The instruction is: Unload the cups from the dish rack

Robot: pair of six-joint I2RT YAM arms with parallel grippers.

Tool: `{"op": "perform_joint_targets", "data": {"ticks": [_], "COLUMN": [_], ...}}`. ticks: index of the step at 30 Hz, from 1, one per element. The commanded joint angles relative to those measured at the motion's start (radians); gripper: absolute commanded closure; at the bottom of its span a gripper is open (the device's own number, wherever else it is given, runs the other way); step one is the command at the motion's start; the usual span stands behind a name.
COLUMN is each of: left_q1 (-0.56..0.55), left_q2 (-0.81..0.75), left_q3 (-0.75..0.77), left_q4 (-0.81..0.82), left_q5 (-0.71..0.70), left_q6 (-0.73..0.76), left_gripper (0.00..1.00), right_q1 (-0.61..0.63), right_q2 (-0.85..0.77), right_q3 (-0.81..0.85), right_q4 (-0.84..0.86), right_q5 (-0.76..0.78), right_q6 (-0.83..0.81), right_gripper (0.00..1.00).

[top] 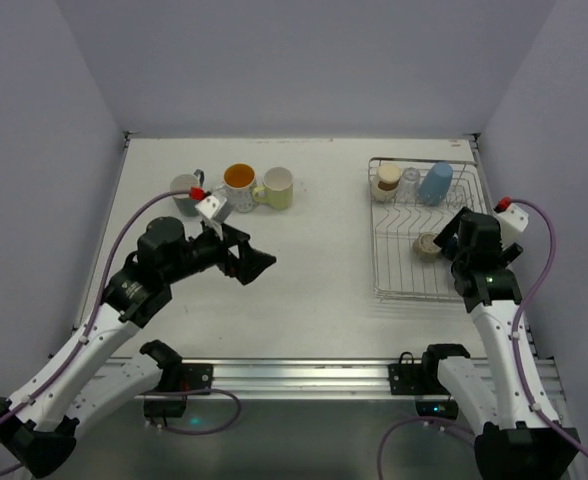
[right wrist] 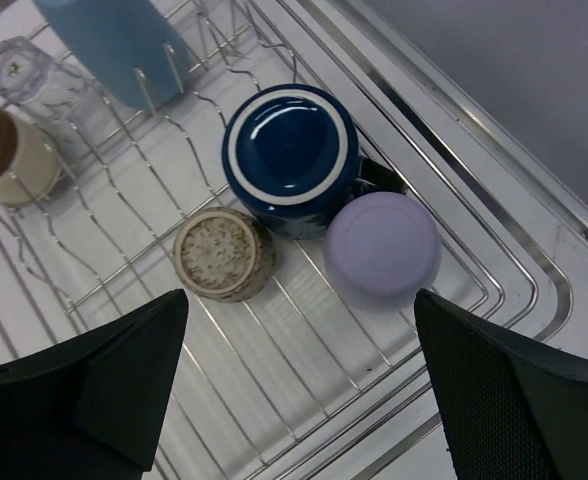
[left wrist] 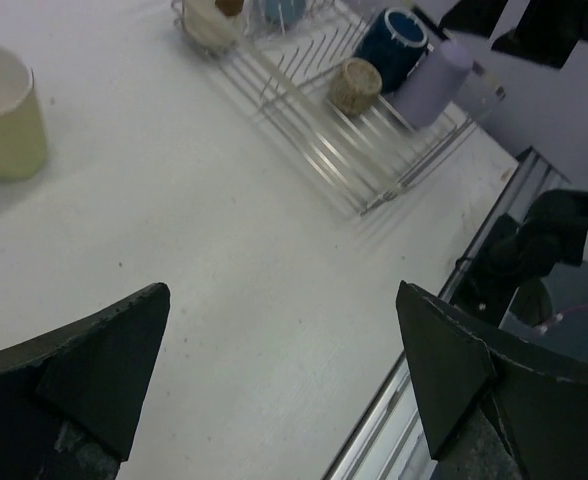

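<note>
The silver wire dish rack (top: 406, 276) stands at the right. Upside down in it are a navy cup (right wrist: 290, 155), a lavender cup (right wrist: 381, 244) and a speckled beige cup (right wrist: 222, 255). At its far end are a light blue tumbler (right wrist: 114, 40), a clear glass (right wrist: 19, 65) and a cream and brown cup (right wrist: 4, 160). My right gripper (right wrist: 301, 300) hovers open above the rack, just short of the lavender and beige cups, holding nothing. On the table at the left stand a grey mug (top: 186, 192), an orange-lined mug (top: 239, 185) and a cream mug (top: 277, 187). My left gripper (top: 259, 265) hangs open and empty over the table near them.
Grey walls enclose the table on three sides. A metal rail (top: 304, 372) runs along the near edge, with both arm bases bolted to it. The rack's raised right side (right wrist: 494, 200) lies close to the right wall.
</note>
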Motion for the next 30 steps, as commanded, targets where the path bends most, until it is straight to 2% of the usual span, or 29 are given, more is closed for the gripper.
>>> {"op": "perform_joint_targets", "data": {"ticks": [1,6,11,17,23,27,29,30], "left_q1": [-0.001,-0.03,-0.131,-0.197,-0.228,-0.231,-0.23,-0.231], "left_q2": [-0.112,-0.256,-0.283,-0.322,-0.34,-0.354,-0.357,-0.357], "left_q3": [-0.16,-0.266,-0.257,-0.26,-0.26,-0.26,-0.26,-0.26], "left_q4": [-0.014,-0.014,-0.027,-0.03,-0.034,-0.039,-0.04,-0.039], "left_q5": [0.021,-0.023,-0.062,-0.097,-0.108,-0.122,-0.126,-0.128], "left_q6": [0.056,0.068,0.077,0.068,0.067,0.062,0.062,0.062], "left_gripper": [0.0,0.0,0.0,0.0,0.0,0.0,0.0,0.0], "right_q1": [-0.023,-0.086,-0.164,-0.204,-0.241,-0.243,-0.243,-0.243], "right_q2": [0.052,0.078,0.127,0.214,0.308,0.342,0.352,0.356], "right_q3": [0.027,0.001,0.005,-0.001,0.02,0.019,0.016,0.014], "right_q4": [0.004,0.031,0.038,0.041,0.058,0.061,0.061,0.059], "right_q5": [0.087,0.167,0.064,-0.048,-0.096,-0.102,-0.105,-0.109], "right_q6": [0.04,0.068,0.049,0.056,0.033,0.025,0.019,0.019], "right_gripper": [0.04,0.08,0.07,0.08,0.21,0.25,0.3,0.35]}}
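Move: Just below and to the right of the right hand is the purple cup, upturned in the dish rack, about 7 cm right, 2 cm ahead and 12 cm down. The dark blue mug sits against it, roughly 9 cm ahead of the hand and 4 cm right; the small speckled cup is some 6 cm ahead and 4 cm left, both at much the same depth. From the left hand the purple cup lies about 50 cm right, 6 cm ahead and 21 cm lower. Swinging about 5 cm right with a small clockwise turn, the right hand then sinks to some 8 cm below its start, tipping its fingers down over the purple cup; they close from wide open to about two thirds, one on each side, just meeting its walls. The empty, open left hand draws back 8 cm and ends 5 cm lower, away from the set-down mugs. ##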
